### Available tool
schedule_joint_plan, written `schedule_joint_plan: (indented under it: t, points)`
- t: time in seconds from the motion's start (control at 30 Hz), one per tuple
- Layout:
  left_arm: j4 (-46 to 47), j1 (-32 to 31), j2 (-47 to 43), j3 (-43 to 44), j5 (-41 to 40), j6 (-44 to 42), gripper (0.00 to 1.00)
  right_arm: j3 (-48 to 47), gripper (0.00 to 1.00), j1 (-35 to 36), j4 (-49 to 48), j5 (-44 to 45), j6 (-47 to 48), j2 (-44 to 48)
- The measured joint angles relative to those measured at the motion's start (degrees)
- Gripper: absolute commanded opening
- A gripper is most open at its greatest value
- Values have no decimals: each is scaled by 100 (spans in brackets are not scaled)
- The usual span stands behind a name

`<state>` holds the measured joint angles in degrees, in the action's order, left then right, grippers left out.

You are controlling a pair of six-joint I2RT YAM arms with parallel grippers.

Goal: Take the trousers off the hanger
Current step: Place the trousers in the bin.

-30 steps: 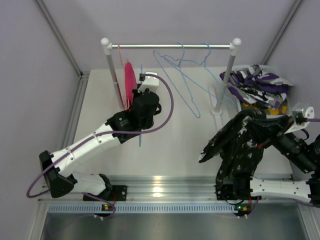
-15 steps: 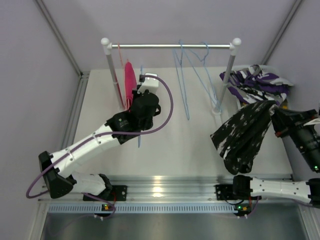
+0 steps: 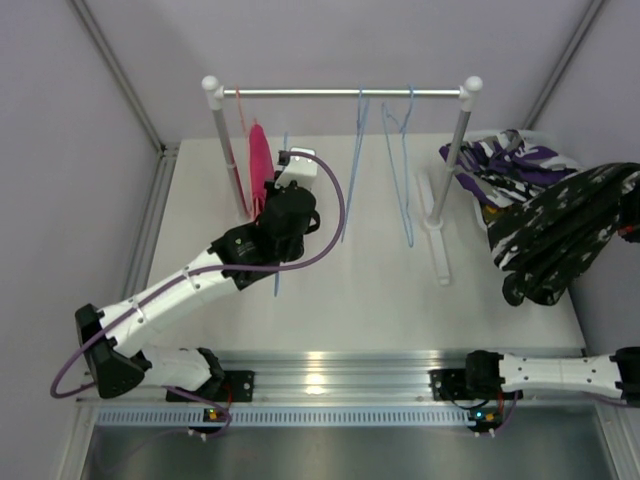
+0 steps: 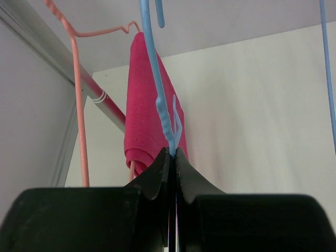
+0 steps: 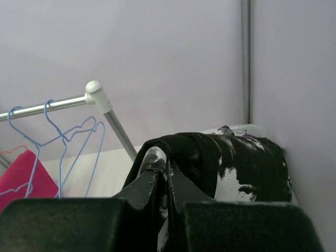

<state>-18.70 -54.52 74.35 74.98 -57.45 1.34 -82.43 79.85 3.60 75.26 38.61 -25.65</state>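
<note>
My left gripper (image 4: 173, 151) is shut on the lower wire of a blue hanger (image 4: 157, 79) beside the rack's left post. Just behind it the hot pink trousers (image 4: 149, 105) hang folded over a salmon hanger (image 4: 79, 105). From above, those pink trousers (image 3: 259, 165) sit next to the left gripper (image 3: 284, 200). My right gripper (image 5: 167, 170) is shut on the black trousers with white print (image 5: 236, 157), which dangle at the table's right edge (image 3: 560, 235). The purple camouflage trousers (image 3: 510, 160) lie heaped at the back right.
A metal rail (image 3: 340, 93) spans two white posts, with two bare blue hangers (image 3: 405, 160) hanging from it. The rack's right foot (image 3: 440, 250) stretches toward me. Grey walls close in on the left, back and right.
The right gripper has carried the black-and-white trousers rightward, off toward the table's right edge. The bare blue hangers swung back to hang straight. The left arm stayed put.
</note>
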Motion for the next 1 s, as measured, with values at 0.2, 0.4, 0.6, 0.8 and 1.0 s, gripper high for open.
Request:
schedule_joint_plan:
  t: [0.2, 0.4, 0.6, 0.8, 1.0]
  points:
    - [2, 0, -85, -11, 107, 2, 0, 146, 0, 647, -2387, 435, 2002, -142]
    - [2, 0, -85, -22, 162, 2, 0, -282, 0, 2166, -5663, 417, 5086, -767]
    - [4, 0, -85, -28, 219, 0, 0, -1526, 0, 3807, -7350, -431, 6876, -1576]
    - [4, 0, -76, -55, 256, 0, 0, -2006, 0, 4507, -7849, -1182, 7390, -1639]
    - [7, 0, -66, -55, 282, 0, 0, -2188, 0, 5027, -8078, -1871, 7541, -1384]
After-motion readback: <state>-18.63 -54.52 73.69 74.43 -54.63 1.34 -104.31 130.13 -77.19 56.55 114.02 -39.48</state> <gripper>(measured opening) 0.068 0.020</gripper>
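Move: My right hand holds the black-and-white trousers high up; the bin lies about 35 cm ahead of it, some 8 cm to its right and 45 cm below. The purple trousers already in the bin are about 36 cm ahead, 3 cm right, 40 cm down. The rack's right end is about 28 cm ahead, 16 cm left, slightly lower; the empty hangers are 28 cm ahead, 27 cm left, 25 cm down. From my left hand the bin is some 20 cm ahead, 58 cm right, 29 cm down. I keep my right fingers shut on the black-and-white trousers and carry them forward about 13 cm while lifting some 8 cm, so that they come out over the bin. I bow a few centimetres left and then back right on the way, turning the hand about 20 degrees counter-clockwise and rolling its left side up by about as much. ##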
